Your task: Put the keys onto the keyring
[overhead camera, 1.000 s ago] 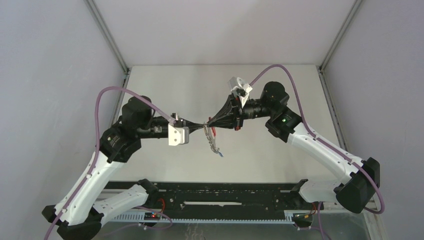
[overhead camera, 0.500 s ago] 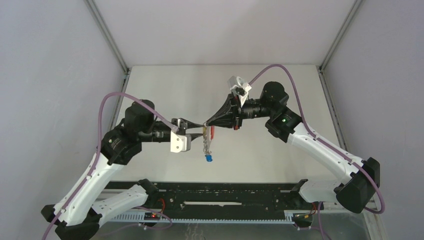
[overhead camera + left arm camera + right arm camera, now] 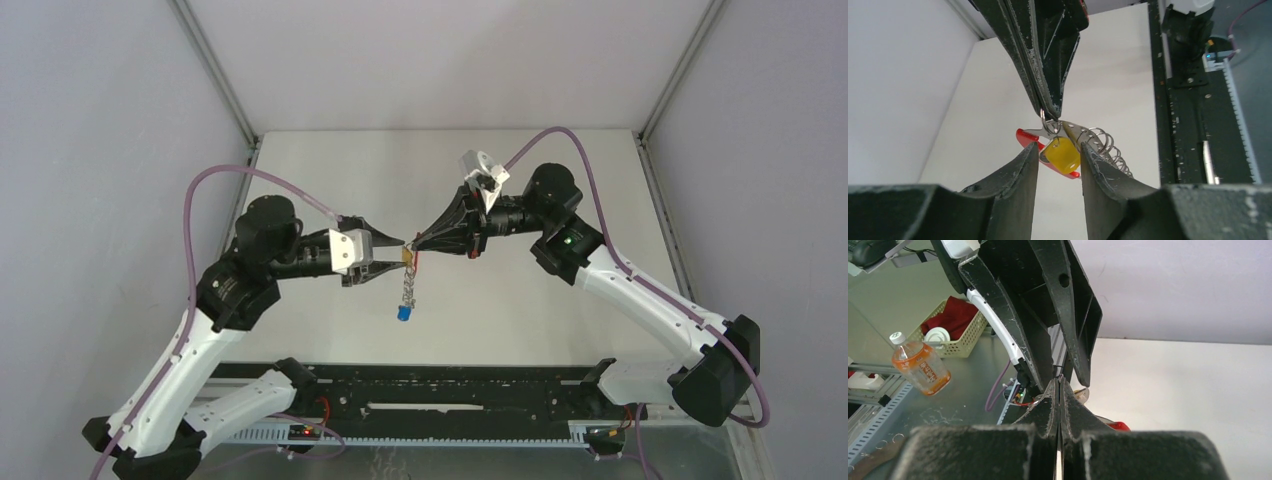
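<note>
My right gripper is shut on a small wire ring at the top of the keyring, holding it in mid-air. The keyring's red tag and coil of metal rings hang just under that pinch. The yellow-headed key dangles from the ring, between the fingertips of my open left gripper, with a gap on its left side. A chain drops straight down to the blue-headed key. In the right wrist view the right gripper is pressed shut, and the red tag peeks out beside it.
The white table lies below, walled on three sides. A black rail runs along the near edge. Off the table, the right wrist view shows a drink bottle and a basket.
My left gripper has opened, let go and rotated at the wrist. The chain with the blue key swung from slanting right to hanging straight down. The right gripper stayed put.
</note>
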You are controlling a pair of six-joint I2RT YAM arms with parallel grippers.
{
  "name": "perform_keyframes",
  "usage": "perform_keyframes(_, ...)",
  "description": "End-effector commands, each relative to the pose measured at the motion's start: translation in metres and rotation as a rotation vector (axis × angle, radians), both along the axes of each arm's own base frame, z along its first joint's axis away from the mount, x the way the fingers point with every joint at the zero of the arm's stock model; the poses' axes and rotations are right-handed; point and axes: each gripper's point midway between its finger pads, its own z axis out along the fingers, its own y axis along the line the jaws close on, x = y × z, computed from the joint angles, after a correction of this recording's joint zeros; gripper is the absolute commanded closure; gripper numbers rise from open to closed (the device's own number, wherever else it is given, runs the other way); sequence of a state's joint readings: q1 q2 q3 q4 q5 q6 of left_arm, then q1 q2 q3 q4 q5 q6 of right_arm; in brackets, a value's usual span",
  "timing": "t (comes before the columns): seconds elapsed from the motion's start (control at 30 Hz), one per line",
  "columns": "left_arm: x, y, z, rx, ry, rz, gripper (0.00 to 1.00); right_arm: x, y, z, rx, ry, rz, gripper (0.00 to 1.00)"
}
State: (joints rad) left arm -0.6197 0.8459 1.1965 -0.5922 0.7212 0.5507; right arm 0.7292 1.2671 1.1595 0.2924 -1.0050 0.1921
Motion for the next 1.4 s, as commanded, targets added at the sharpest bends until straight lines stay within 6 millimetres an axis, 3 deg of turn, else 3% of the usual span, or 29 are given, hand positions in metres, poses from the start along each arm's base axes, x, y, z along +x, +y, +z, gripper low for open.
perform_keyframes(0.0, -0.014, -0.008, 0.012, -0.068, 0.090, -0.066, 0.58, -0.014, -0.003, 0.023, 0.068, -0.063, 0.049, 1.00)
perform_keyframes(0.33, -0.012, -0.011, 0.018, -0.086, 0.101, -0.066, 0.60, -0.024, 0.000, 0.017, 0.051, -0.063, 0.109, 1.00)
perform_keyframes(0.57, -0.012, -0.013, 0.020, -0.096, 0.114, -0.073, 0.75, -0.028, 0.003, 0.013, 0.027, -0.067, 0.125, 1.00)
perform_keyframes(0.83, -0.008, -0.013, 0.014, -0.089, 0.148, -0.052, 0.99, -0.027, 0.003, 0.009, -0.003, -0.075, 0.110, 1.00)
perform_keyframes(1.0, -0.008, -0.014, 0.009, -0.080, 0.199, -0.047, 1.00, -0.025, 0.000, 0.008, -0.015, -0.079, 0.092, 1.00)
perform_keyframes(1.1, -0.005, -0.013, 0.005, -0.064, 0.196, -0.032, 1.00, -0.021, -0.003, 0.009, -0.025, -0.067, 0.069, 0.87)
perform_keyframes(1.23, 0.004, -0.006, -0.007, 0.018, 0.141, -0.001, 1.00, -0.007, -0.007, 0.010, -0.105, -0.024, -0.005, 0.56)
perform_keyframes(1.3, 0.009, -0.003, -0.013, 0.060, 0.137, 0.021, 1.00, 0.002, -0.008, 0.006, -0.174, -0.018, -0.045, 0.47)
perform_keyframes(1.37, 0.011, -0.002, -0.015, 0.088, 0.133, 0.023, 1.00, 0.011, -0.008, 0.000, -0.257, -0.014, -0.081, 0.44)
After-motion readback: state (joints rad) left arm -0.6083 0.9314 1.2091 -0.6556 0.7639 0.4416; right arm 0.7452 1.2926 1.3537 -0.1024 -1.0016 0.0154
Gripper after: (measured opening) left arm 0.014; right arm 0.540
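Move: The left hand, half open, has the wire loop by the yellow key about 2 cm to its right and 1 cm ahead, at its own height; the yellow key's head lies 1 cm right and 1 below, level fore and aft, the red handle about 2 right and 3 below, also level. The right hand already pinches that loop at its fingertips, with the yellow key roughly 1 cm back, 1 left and 1 below. Both hands ease back; the left pinches the wire loop, sinking about 3 cm as the right lets go. ##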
